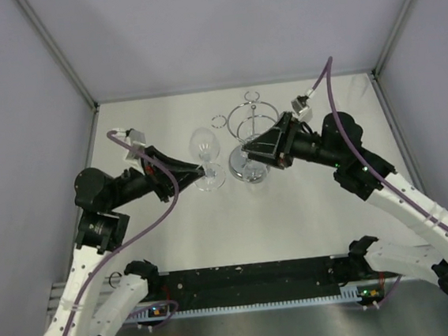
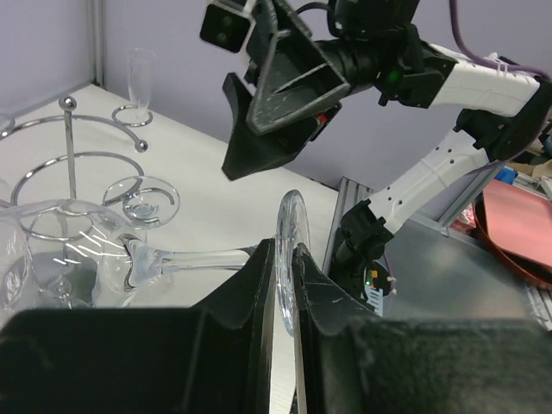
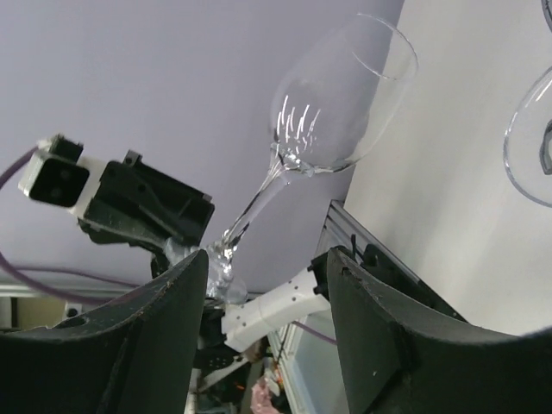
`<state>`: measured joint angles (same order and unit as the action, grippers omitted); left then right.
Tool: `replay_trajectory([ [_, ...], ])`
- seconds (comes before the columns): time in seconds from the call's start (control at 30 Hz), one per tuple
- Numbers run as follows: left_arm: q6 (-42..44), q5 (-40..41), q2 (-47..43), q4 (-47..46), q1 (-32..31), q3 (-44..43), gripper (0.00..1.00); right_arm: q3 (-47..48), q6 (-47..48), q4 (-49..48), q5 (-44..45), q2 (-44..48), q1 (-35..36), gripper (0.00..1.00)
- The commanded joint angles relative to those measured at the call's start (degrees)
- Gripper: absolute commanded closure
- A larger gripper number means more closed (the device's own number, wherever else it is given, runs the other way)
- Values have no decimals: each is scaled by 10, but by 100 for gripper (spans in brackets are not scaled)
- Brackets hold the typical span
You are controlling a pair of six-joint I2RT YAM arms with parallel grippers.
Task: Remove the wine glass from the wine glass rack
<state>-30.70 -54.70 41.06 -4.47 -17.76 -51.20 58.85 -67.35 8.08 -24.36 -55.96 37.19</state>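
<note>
My left gripper (image 1: 201,171) (image 2: 289,248) is shut on the foot of the clear wine glass (image 1: 204,146) (image 2: 60,246). The glass hangs tilted above the table, left of the wine glass rack (image 1: 253,124) (image 2: 69,151) and apart from it. The rack is shiny chrome wire with a central post and ringed arms. My right gripper (image 1: 246,151) (image 3: 267,254) hovers open at the rack's near side with nothing between its fingers. In the right wrist view the wine glass (image 3: 332,95) shows beyond its open jaws.
A second clear glass (image 1: 247,166) (image 3: 530,147) sits at the rack under my right gripper, its foot (image 2: 147,200) resting by a ring. A slim glass (image 2: 141,76) stands at the rack's far side. Grey walls enclose the white table (image 1: 324,214); a rail (image 1: 251,280) runs along the near edge.
</note>
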Motion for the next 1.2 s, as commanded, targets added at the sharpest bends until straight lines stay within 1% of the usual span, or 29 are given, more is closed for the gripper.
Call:
replay_trajectory([
  [0.0,44,-7,-28,-116,-4,2,100,7,-75,-96,44,-45,37,42],
  [0.13,59,-9,-30,-115,-5,3,100,15,-94,-119,52,-84,52,42],
  [0.4,80,-8,-28,-134,-5,21,100,53,-108,-156,34,-144,81,42],
  [0.63,95,-8,-38,-120,-7,29,100,47,-119,-198,43,-153,99,42],
  [1.0,101,-8,-37,-115,-10,29,100,68,-134,-225,40,-185,132,42],
  [1.17,105,-6,-39,-112,-10,30,100,77,-139,-235,34,-196,142,45],
])
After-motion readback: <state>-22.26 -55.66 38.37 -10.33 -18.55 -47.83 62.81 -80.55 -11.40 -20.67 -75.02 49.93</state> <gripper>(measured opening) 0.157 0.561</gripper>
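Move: About 11 cm to the right hand's left, near its height and a centimetre farther out, is the middle of the wine glass, lying nearly level with its bowl forward. The left hand already pinches its foot; from there that middle is about 7 cm ahead and 2 cm right. The rack's middle is some 13 cm ahead, 2 cm right and 12 cm below the right hand, with the hanging glass about 6 cm nearer on the same line, equally low. Reaching left about 11 cm towards the stem of the held wine glass, the right hand first dips and pushes out 2 to 3 cm, then draws back and rises to nearly its starting height, its half-open fingers ending around the stem just behind the bowl. The left hand keeps its pinch on the foot, almost in place, and rolls some 13 degrees so the bowl tips upward. ##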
